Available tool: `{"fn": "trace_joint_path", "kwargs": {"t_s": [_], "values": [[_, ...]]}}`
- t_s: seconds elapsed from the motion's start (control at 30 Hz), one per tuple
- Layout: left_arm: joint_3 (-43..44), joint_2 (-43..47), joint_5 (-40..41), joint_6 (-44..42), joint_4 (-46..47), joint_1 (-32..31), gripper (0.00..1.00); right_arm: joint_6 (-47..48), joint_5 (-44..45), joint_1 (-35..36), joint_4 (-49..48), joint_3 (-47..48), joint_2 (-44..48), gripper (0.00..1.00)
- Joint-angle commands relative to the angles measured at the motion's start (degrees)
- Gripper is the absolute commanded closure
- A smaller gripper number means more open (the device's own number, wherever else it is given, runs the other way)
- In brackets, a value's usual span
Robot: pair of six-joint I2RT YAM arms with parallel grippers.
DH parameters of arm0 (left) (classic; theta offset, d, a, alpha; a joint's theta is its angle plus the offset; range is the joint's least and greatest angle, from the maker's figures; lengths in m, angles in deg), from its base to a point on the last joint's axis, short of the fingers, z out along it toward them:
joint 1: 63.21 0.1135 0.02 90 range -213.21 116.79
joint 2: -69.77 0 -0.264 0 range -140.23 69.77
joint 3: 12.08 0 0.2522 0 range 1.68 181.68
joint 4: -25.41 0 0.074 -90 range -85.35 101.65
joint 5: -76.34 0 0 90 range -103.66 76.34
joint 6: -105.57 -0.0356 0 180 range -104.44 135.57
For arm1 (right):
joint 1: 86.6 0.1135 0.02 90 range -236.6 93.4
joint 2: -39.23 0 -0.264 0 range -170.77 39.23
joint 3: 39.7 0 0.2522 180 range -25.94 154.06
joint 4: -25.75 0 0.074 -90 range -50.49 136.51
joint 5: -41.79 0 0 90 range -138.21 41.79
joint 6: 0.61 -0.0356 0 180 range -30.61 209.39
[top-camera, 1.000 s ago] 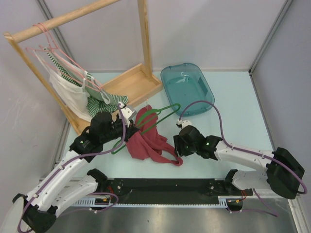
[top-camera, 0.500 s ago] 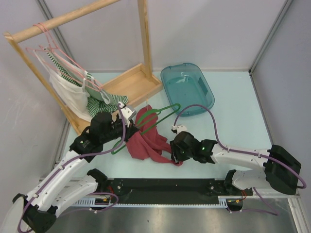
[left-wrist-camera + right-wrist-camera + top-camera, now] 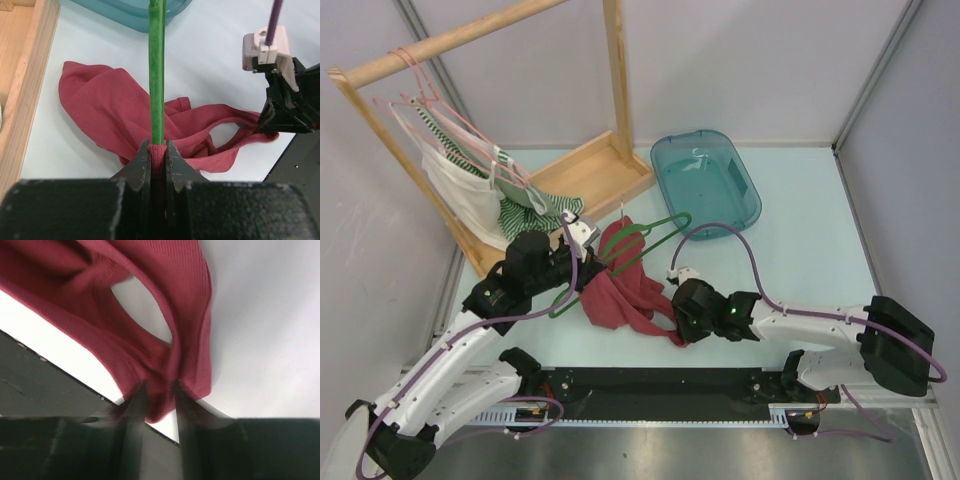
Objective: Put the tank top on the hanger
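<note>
The dark red tank top point(image 3: 620, 292) lies crumpled on the table, partly draped over the green hanger point(image 3: 657, 231). My left gripper point(image 3: 586, 266) is shut on the hanger's bar point(image 3: 156, 75) with a fold of the tank top point(image 3: 107, 107) pinched in with it. My right gripper point(image 3: 673, 324) is low at the top's near right strap loop. In the right wrist view the jaws point(image 3: 159, 405) stand apart, astride the strap end point(image 3: 165, 365), with a gap still showing beside the fabric. That view is blurred.
A wooden rack point(image 3: 590, 170) at the back left carries pale pink hangers with a white garment point(image 3: 470, 200) and a striped one point(image 3: 542, 212). A teal bin point(image 3: 705, 180) lies behind the hanger. A black strip point(image 3: 660, 385) runs along the near edge.
My right gripper has moved left and down along the table to the tank top's strap. The left arm, the hanger and the rest of the top have not moved.
</note>
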Motion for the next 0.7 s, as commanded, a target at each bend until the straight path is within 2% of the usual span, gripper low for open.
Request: {"fn": "trace_joint_path", "kwargs": {"t_s": [0.0,0.03,0.23,0.57,0.67], "values": [[0.1,1.7,-0.5,0.7,3.7,0.5,1.00,0.3,0.1,0.4,1.5,2.2,-3.0,0.93],[0.0,2.0,-0.5,0.7,3.8,0.5,1.00,0.2,0.6,0.4,1.7,2.4,-3.5,1.00],[-0.5,2.7,-3.8,1.0,5.1,0.5,1.00,2.3,4.5,-1.0,5.3,4.6,-2.3,1.00],[-1.4,6.3,-13.8,1.7,7.4,0.5,1.00,7.3,7.1,-16.0,15.5,11.5,10.4,1.00],[-1.9,7.5,-17.2,2.1,8.8,0.5,1.00,7.7,9.0,-18.3,17.5,13.5,13.3,1.00]]}}
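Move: The tank top's strap end lies right beneath the right fingers, level with them and about 2 cm below. The tank top's body is some 8 cm ahead and 12 cm to the left at about that height; the green hanger's free end is about 20 cm ahead, 0 cm sideways and 17 cm up. From the left hand, the strap end is roughly 10 cm back, 13 cm right and 19 cm below. Right fingers dip 2 cm, pinch the strap end, haul it forward, up and right some 14 cm; left backs 3 cm. ##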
